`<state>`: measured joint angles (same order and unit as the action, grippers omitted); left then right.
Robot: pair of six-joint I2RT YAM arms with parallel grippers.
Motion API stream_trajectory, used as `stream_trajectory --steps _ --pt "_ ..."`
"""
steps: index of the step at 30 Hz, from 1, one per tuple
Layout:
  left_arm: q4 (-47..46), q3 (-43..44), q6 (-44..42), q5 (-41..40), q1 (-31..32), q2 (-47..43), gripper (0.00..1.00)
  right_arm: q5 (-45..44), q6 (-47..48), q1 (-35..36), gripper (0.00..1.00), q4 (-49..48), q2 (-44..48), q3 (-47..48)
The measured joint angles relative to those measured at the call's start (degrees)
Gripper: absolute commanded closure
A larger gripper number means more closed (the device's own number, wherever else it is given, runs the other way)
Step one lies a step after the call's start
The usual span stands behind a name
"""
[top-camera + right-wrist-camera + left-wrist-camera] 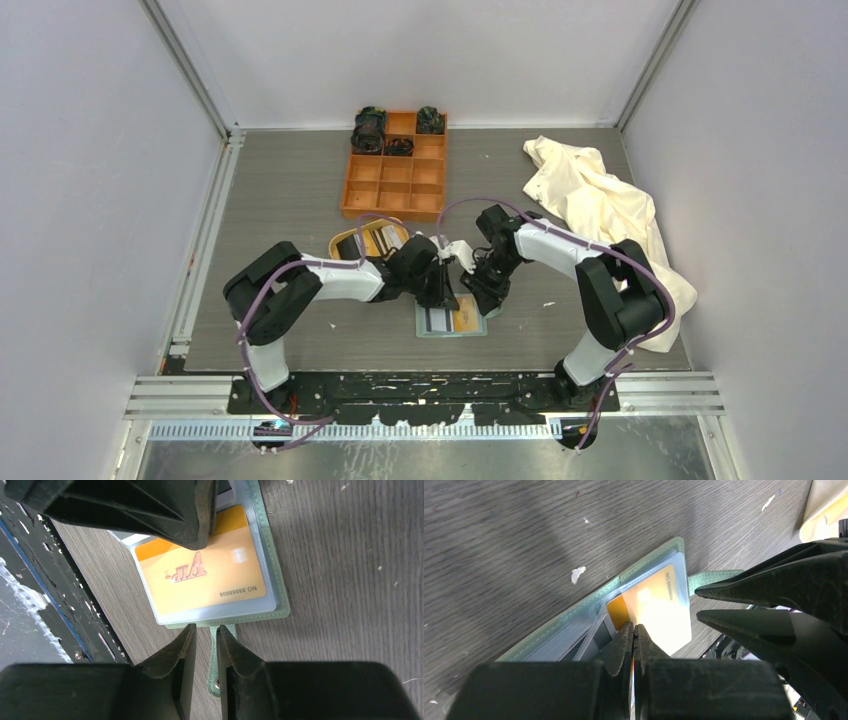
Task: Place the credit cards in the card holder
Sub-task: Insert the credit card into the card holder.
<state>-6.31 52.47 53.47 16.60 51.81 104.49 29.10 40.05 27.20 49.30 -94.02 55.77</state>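
The sage-green card holder [450, 333] [281, 596] lies open on the table between both grippers. An orange credit card [200, 575] [654, 600] sits in its right clear pocket. A white card with a dark stripe [436, 320] fills the left pocket. My left gripper [634, 626] [443, 292] is shut, its tips against the orange card's end. My right gripper [206, 628] [488, 300] stands slightly open at the holder's right edge. One of its fingers is over the strap tab [215, 655], which lies flat on the table.
An oval tan tray [336, 246] holding more cards [380, 238] sits just behind the left gripper. The orange compartment box [395, 180] stands at the back. A cream cloth [600, 205] is heaped at the right. The black base rail [75, 605] runs close to the holder.
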Motion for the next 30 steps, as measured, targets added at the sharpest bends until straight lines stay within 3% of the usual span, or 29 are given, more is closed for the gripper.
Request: stream_trajectory --steps 9,18,25,30 --pt "-2.93 -1.33 0.33 -0.61 0.42 -0.68 0.86 5.09 -2.1 -3.34 0.67 -0.17 2.36 0.0" --pt "-9.03 -13.57 -4.66 -6.21 0.68 -21.94 0.79 17.79 -12.41 -9.86 0.63 1.11 1.64 3.23" --pt "-15.91 -25.49 -9.11 -12.26 0.66 -34.34 0.24 19.63 -21.75 -9.84 0.51 0.79 -5.68 4.55" --pt "-21.55 -35.04 -8.02 -14.88 0.09 -35.91 0.25 17.33 -25.18 -9.86 0.5 0.33 -5.88 4.74"
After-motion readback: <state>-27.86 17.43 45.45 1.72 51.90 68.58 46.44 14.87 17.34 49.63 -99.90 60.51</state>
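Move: The left hand's shut tips are at the inner edge of the orange card, whose middle is about 2 cm back, 2 cm right and 1 cm below. From that hand the holder's left edge lies some 9 cm left and 2 cm back, the white card about 5 cm left and 1 cm back, both about 2 cm down. From the right hand, the holder's right edge is about 1 cm left, the orange card's middle 5 cm left, both level fore-and-aft and about 1 cm down. Nudging a last half centimetre to the right against the orange card's inner edge, the left hand's shut tips then lift off about 10 cm, swing left and come halfway down over the holder's left edge, opening wide as the fingers turn to point more forward. The right hand rises, then partly sinks over the holder's right side, ending 2 cm left and forward, turned some 30 degrees clockwise, opening wider. ##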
